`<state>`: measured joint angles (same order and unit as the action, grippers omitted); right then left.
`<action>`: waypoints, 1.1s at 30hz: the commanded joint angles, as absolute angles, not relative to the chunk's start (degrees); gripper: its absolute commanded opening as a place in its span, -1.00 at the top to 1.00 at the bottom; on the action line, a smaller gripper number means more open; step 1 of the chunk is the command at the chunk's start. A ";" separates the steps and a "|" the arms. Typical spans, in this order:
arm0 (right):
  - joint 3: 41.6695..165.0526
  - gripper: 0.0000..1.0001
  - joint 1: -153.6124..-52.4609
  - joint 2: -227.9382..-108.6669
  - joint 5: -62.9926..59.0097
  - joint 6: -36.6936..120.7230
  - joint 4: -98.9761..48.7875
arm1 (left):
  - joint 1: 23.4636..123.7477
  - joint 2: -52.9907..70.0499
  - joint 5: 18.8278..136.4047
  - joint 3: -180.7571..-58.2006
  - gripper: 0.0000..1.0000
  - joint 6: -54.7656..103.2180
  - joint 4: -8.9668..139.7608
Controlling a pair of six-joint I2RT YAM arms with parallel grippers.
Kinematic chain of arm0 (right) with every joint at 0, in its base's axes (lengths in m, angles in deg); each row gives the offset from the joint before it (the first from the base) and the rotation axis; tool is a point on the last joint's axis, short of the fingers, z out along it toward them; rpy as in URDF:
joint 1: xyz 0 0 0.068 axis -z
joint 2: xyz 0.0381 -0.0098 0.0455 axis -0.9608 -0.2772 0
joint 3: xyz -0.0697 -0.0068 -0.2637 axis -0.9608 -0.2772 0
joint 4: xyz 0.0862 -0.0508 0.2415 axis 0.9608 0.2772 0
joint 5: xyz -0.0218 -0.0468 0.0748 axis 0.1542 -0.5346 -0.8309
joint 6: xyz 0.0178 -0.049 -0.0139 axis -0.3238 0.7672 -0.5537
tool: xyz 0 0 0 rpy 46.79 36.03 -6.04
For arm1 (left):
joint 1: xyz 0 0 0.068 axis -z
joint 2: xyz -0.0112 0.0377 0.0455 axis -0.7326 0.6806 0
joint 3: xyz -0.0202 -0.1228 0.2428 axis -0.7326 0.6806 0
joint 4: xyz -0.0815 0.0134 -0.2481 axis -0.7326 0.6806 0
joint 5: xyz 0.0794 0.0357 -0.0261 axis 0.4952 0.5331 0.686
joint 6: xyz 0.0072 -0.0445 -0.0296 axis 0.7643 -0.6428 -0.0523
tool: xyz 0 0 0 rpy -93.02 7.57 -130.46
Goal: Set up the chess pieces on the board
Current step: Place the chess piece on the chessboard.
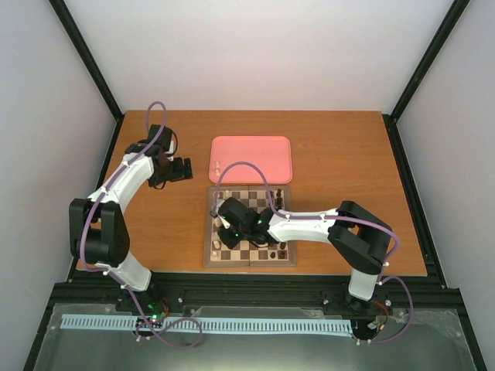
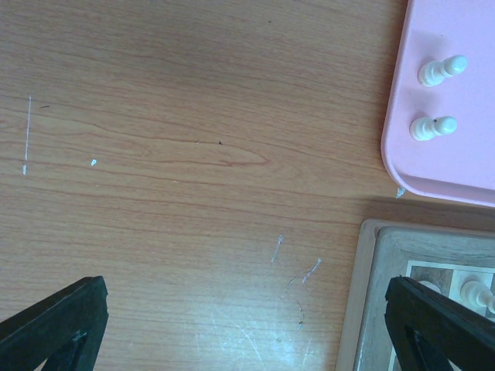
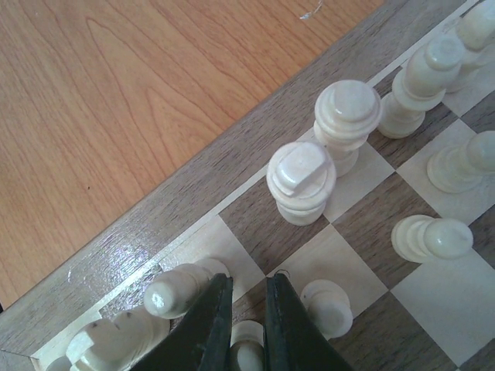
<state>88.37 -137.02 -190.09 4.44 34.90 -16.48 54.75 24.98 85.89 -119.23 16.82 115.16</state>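
The board (image 1: 209,249) lies at the table's near centre, with cream chess pieces along its left edge. My right gripper (image 1: 218,211) is down over the board's left edge. In the right wrist view its jaws (image 3: 247,283) are shut on a small cream piece (image 3: 249,357) that stands on a dark square of the board (image 3: 193,193). A row of cream pieces, among them a tall flat-topped one (image 3: 302,182), stands close around it. My left gripper (image 2: 246,325) hangs open over bare table, its fingers (image 2: 54,325) wide apart. Two cream pieces (image 2: 441,71) lie on the pink tray (image 2: 464,166).
The pink tray (image 1: 251,147) sits just behind the board. Dark brown pieces (image 1: 272,249) stand along the board's right edge. The board's corner (image 2: 371,309) lies by my left gripper's right finger. A cream piece (image 3: 166,294) leans right beside my right gripper's left finger.
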 commanded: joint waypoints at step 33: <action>93.38 0.30 -137.71 -179.49 11.45 40.43 -7.13 | 55.10 24.60 86.18 -120.78 -0.99 17.73 115.20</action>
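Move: The white pawn is between the right hand's fingertips, about 1 cm below the hand point, at the third square from the board's near edge. At about the same height, the next pawn stands some 3 cm straight ahead, the bishop some 3 cm to the left and level with it, and a tall blocky-topped piece 3 cm ahead and 3 cm left. From the idle left hand the held pawn lies roughly 17 cm back, 12 cm right and 7 cm below. Low and slow at first, the right hand eases a centimetre or so to its right as its fingers part a little and let go of the pawn. It then rises faster, almost straight up by nearly 5 cm, clear of the pawn and its close neighbours, with the fingers opening slightly more, still well short of wide, and tilting about 5 degrees so the tips swing forward. ##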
